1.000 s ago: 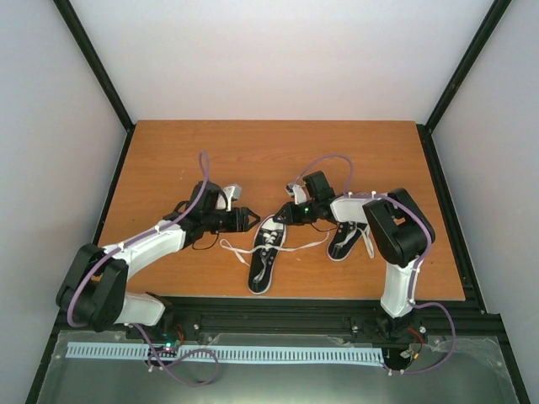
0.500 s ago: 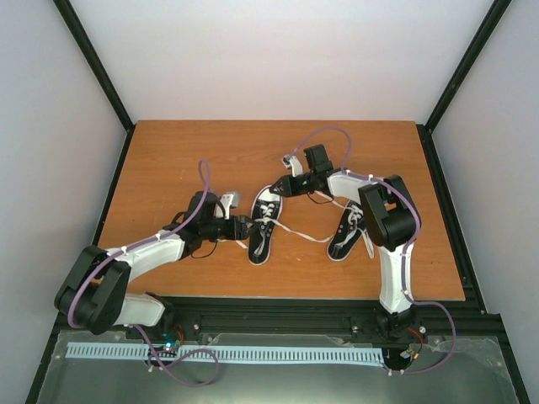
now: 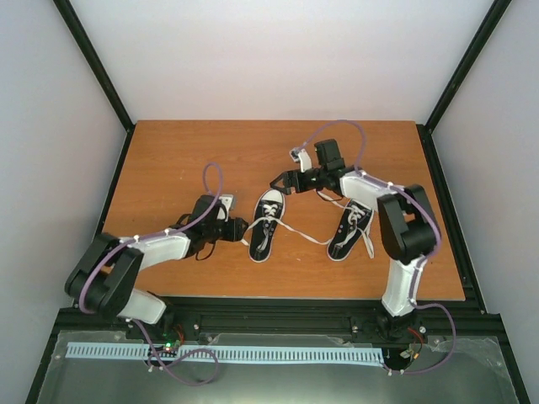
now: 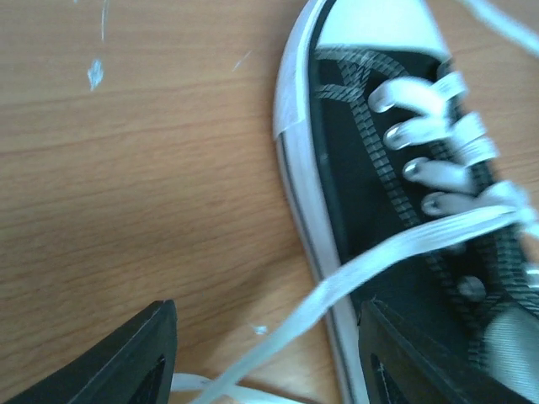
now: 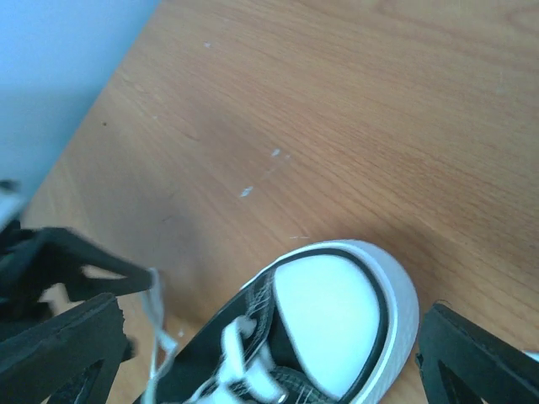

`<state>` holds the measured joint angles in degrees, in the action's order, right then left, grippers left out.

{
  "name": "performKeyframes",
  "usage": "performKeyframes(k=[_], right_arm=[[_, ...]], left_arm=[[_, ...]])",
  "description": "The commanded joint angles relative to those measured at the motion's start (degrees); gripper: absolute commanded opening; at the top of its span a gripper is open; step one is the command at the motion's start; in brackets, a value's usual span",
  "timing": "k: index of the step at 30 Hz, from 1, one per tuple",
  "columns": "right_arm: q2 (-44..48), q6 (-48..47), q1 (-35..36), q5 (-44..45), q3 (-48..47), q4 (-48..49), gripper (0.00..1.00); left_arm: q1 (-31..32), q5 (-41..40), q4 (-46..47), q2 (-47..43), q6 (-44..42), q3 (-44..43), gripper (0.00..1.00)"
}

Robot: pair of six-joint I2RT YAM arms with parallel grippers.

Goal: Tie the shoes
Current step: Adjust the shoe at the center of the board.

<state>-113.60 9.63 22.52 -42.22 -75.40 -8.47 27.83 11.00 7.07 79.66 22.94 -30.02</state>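
Note:
Two black shoes with white toe caps lie on the wooden table: one in the middle (image 3: pixel 264 225), one to the right (image 3: pixel 346 230). My left gripper (image 3: pixel 242 229) sits at the middle shoe's left side. In the left wrist view it (image 4: pixel 269 366) is open, and a white lace (image 4: pixel 370 265) from that shoe (image 4: pixel 370 160) runs loose between its fingers (image 4: pixel 139 358). My right gripper (image 3: pixel 282 180) hovers just beyond the same shoe's toe. It (image 5: pixel 269 358) is open, its fingers (image 5: pixel 59 345) standing either side of the white toe cap (image 5: pixel 333 311) without touching it.
Another lace (image 3: pixel 307 237) trails across the table (image 3: pixel 185 160) between the two shoes. Black frame rails border the table on the left (image 3: pixel 118 181) and right (image 3: pixel 442 181), with white walls behind.
The right gripper opened, let go of the middle shoe and drew back past its toe. That shoe ended farther from the front edge. The left gripper came down at its left side.

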Motion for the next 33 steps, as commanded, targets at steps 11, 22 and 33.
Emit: performKeyframes(k=[11,22,33], right_arm=[[26.1,6.8,0.0,5.1,24.2,11.4,0.97],[33.6,8.0,0.1,6.7,31.2,10.6,0.98],[36.5,11.7,9.8,33.3,36.8,3.9,0.93]], left_arm=[[0.4,5.3,7.6,10.6,-8.4,-3.2,0.55],[0.5,11.2,10.6,14.6,-9.3,-5.0,0.28],[0.5,9.4,11.4,5.4,-5.2,-1.8,0.01]])
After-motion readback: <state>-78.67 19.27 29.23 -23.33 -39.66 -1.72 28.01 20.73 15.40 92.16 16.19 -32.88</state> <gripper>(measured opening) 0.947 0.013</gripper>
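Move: The lace's left strand, draped over the side of the centre shoe, lies about 3 cm right of the left hand and 3 cm below it, level ahead. That shoe's middle is some 7 cm to this hand's right, its toe cap 8 cm ahead and 8 cm right. The right hand, just off the toe cap (4 cm back, 1 cm left, 7 cm down), has the right-hand strand about 13 cm back, 5 cm right and 9 cm down; the shoe's middle lies 12 cm back and 3 cm left, the second shoe 13 cm back and 22 cm right. The left hand sinks about 3 cm beside the centre shoe, then slides some 3.5 cm right to its left edge, turning slightly clockwise, and shuts its half-open fingers to pinch the white lace there, lifting a little at the last. Meanwhile the right hand, already clear of the toe with fingers wide open, rises about 6 cm and sweeps back some 12 cm and rightward about half as far, then comes down again beside the shoe's right side, over the right-hand lace strand, without closing. ##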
